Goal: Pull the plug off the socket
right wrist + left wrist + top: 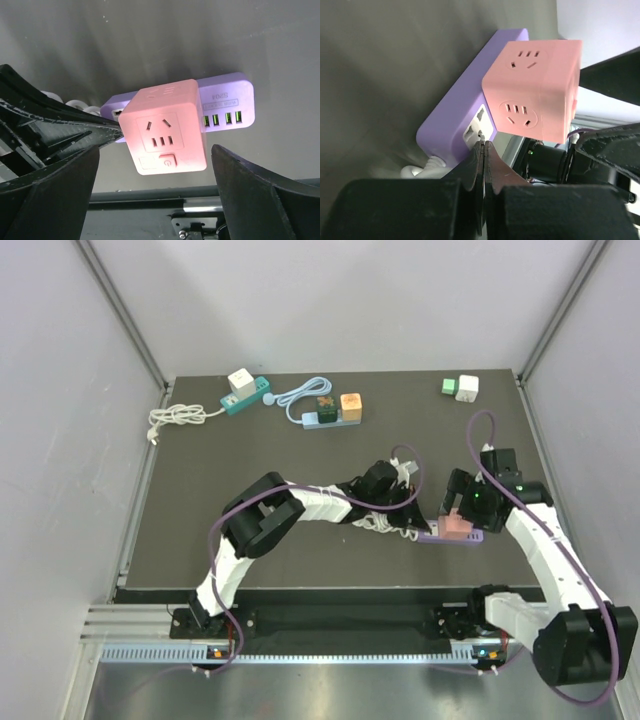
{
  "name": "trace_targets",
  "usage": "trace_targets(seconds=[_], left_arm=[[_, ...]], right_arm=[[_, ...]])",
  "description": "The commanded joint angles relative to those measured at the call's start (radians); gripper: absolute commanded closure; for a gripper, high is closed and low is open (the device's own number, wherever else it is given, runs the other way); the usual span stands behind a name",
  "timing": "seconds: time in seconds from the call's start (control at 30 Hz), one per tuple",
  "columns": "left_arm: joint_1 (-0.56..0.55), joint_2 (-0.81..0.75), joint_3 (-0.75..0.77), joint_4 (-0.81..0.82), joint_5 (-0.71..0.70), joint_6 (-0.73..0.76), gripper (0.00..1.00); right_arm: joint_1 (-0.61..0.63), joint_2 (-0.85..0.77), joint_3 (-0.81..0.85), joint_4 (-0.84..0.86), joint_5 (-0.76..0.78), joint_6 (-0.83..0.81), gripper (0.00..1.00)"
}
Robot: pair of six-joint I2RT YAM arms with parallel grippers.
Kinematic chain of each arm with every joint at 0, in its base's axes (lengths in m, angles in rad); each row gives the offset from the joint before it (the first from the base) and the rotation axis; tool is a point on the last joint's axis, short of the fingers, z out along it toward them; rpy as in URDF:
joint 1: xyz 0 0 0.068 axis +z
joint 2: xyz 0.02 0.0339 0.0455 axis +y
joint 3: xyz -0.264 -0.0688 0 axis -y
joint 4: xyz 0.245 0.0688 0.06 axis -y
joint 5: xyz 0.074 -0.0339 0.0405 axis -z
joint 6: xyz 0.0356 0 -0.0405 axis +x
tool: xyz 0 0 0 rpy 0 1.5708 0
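Observation:
A pink cube plug (457, 525) sits plugged into a purple power strip (470, 536) on the dark mat, right of centre. It also shows in the left wrist view (535, 90) and the right wrist view (165, 127). My left gripper (483, 146) is shut, its tips pressed on the strip's (465, 105) near end beside a white socket. My right gripper (156, 150) is open, its fingers on either side of the cube without touching it; the strip (225, 100) lies behind.
A white coiled cord (385, 520) lies under my left arm. At the back stand a teal strip with a white cube (243, 390), a blue strip with two cubes (335, 410), and green and white cubes (460, 388).

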Motion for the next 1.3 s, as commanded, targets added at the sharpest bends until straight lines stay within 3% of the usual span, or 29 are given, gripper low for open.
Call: trace_targets(seconds=[0.0, 0.23, 0.43, 0.57, 0.77, 1.0, 1.27], left_arm=[[-0.001, 0.023, 0.035, 0.016, -0.021, -0.012, 1.00], [-0.004, 0.029, 0.055, -0.110, -0.096, 0.017, 1.00], [-0.006, 0.054, 0.070, -0.150, -0.107, 0.021, 1.00], [-0.006, 0.069, 0.064, -0.156, -0.111, 0.027, 1.00], [-0.007, 0.098, 0.047, -0.149, -0.134, 0.041, 1.00], [-0.010, 0.143, 0.039, -0.164, -0.174, 0.112, 1.00], [-0.019, 0.161, 0.003, -0.158, -0.217, 0.155, 1.00]], right_arm=[[0.056, 0.018, 0.010, 0.052, 0.091, 0.019, 0.08], [0.165, 0.112, 0.052, 0.017, 0.247, 0.042, 0.14], [0.171, 0.112, 0.053, 0.017, 0.258, 0.029, 0.19], [0.171, 0.116, 0.052, 0.028, 0.242, 0.018, 0.29], [0.171, 0.133, 0.049, 0.041, 0.227, 0.009, 0.37], [0.170, 0.141, 0.046, 0.051, 0.221, 0.006, 0.40], [0.171, 0.156, 0.039, 0.068, 0.196, -0.004, 0.60]])
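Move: The pink cube plug sits some 4 cm below my open right hand, about 1 cm ahead and centred left to right. The purple strip it sits in has its middle about 3 cm lower and 1 cm to the left of the plug. From my shut left hand the plug is about 7 cm to the right, level fore and aft and roughly 1 cm higher; the strip's middle is 5 cm right and 2 cm below, the white cord coil some 10 cm left, 1 cm farther out and 3 cm below. I sink my right hand about 2.5 cm over the pink plug, rolling it some 10 degrees so its left side drops, then hold there and close the fingers until they pinch the plug's left and right sides. Meanwhile my left hand, still shut, eases forward about 2 cm while going down and to the right, its tips bearing on the strip's left end beside the plug. ##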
